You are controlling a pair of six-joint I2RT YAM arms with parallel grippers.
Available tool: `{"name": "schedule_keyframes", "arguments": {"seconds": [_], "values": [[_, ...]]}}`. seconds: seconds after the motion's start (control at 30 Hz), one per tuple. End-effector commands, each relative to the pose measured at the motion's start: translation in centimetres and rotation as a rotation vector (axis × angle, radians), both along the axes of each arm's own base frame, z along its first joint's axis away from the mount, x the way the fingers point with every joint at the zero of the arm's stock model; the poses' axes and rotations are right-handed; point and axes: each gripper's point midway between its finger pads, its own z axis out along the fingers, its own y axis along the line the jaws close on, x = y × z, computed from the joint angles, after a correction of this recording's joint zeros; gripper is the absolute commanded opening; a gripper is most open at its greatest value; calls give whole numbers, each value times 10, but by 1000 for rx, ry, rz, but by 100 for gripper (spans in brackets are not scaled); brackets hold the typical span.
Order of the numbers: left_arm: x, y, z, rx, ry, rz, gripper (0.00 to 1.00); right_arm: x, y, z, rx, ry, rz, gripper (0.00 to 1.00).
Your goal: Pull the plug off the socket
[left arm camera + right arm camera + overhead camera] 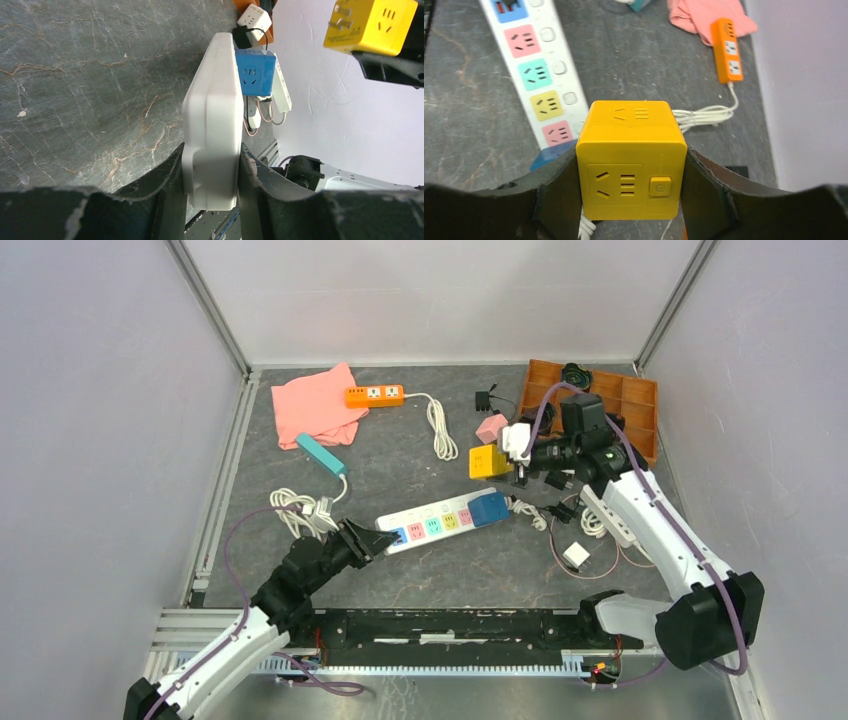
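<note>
The socket [440,520] is a long white strip with pastel outlets, lying across the middle of the table. My left gripper [385,537] is shut on its left end, and the left wrist view shows the white body [212,125] squeezed between both fingers [165,190]. A blue cube adapter [488,508] sits on the strip's right end. The plug, a yellow cube [485,462], hangs in the air above and behind that end, clear of the strip, with its prongs bare [342,15]. My right gripper [631,185] is shut on the yellow cube [631,160].
An orange power strip [375,396] and pink cloth [315,405] lie at the back left. Right of centre is a pink cube [490,428]. An orange tray [600,400] stands at the back right. A white cube [576,555], a plain white strip [610,520] and loose cords lie under the right arm. A coiled cord [300,510] lies by the left gripper.
</note>
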Motion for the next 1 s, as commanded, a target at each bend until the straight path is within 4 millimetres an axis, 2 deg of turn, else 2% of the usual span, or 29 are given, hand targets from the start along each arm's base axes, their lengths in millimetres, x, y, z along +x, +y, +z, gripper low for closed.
{"name": "schedule_keyframes", "arguments": {"seconds": [0.0, 0.2, 0.37, 0.47, 0.57, 0.77, 0.97], "values": [[4, 11, -14, 103, -10, 34, 2, 20, -11, 30, 99, -65, -90, 0], [3, 12, -13, 105, -11, 33, 2, 48, -39, 20, 137, -19, -251, 0], [2, 13, -13, 106, -13, 35, 2, 73, -66, 4, 145, 22, -372, 0], [2, 14, -12, 102, -16, 35, 2, 88, -83, -15, 137, 59, -443, 0], [1, 13, -11, 98, -17, 33, 2, 102, -95, -42, 98, 98, -515, 0], [0, 13, -11, 93, -16, 27, 2, 123, -109, -93, 19, 197, -606, 2], [0, 13, -11, 88, -16, 27, 2, 140, -116, -121, -19, 256, -664, 4]]}}
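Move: My right hand already holds the yellow plug in the air. The free patch of table it is headed for lies about 13 cm ahead, 11 cm to the right and some 16 cm down. The pink plug sits roughly 19 cm ahead and 3 cm right, the wooden box's middle about 23 cm ahead and 24 cm right, the blue plug about 3 cm back and 1 cm right. From my left hand that patch is some 22 cm ahead and 28 cm right. With my right hand I swing the yellow plug away from the strip, about 11 cm forward and as far right, nearly level at first, then sinking steeply to end some 13 cm lower, over the patch between the pink plug and the near side of the box. Meanwhile I turn the wrist about 35 degrees clockwise and tip the fingers further down, keeping my grip. ##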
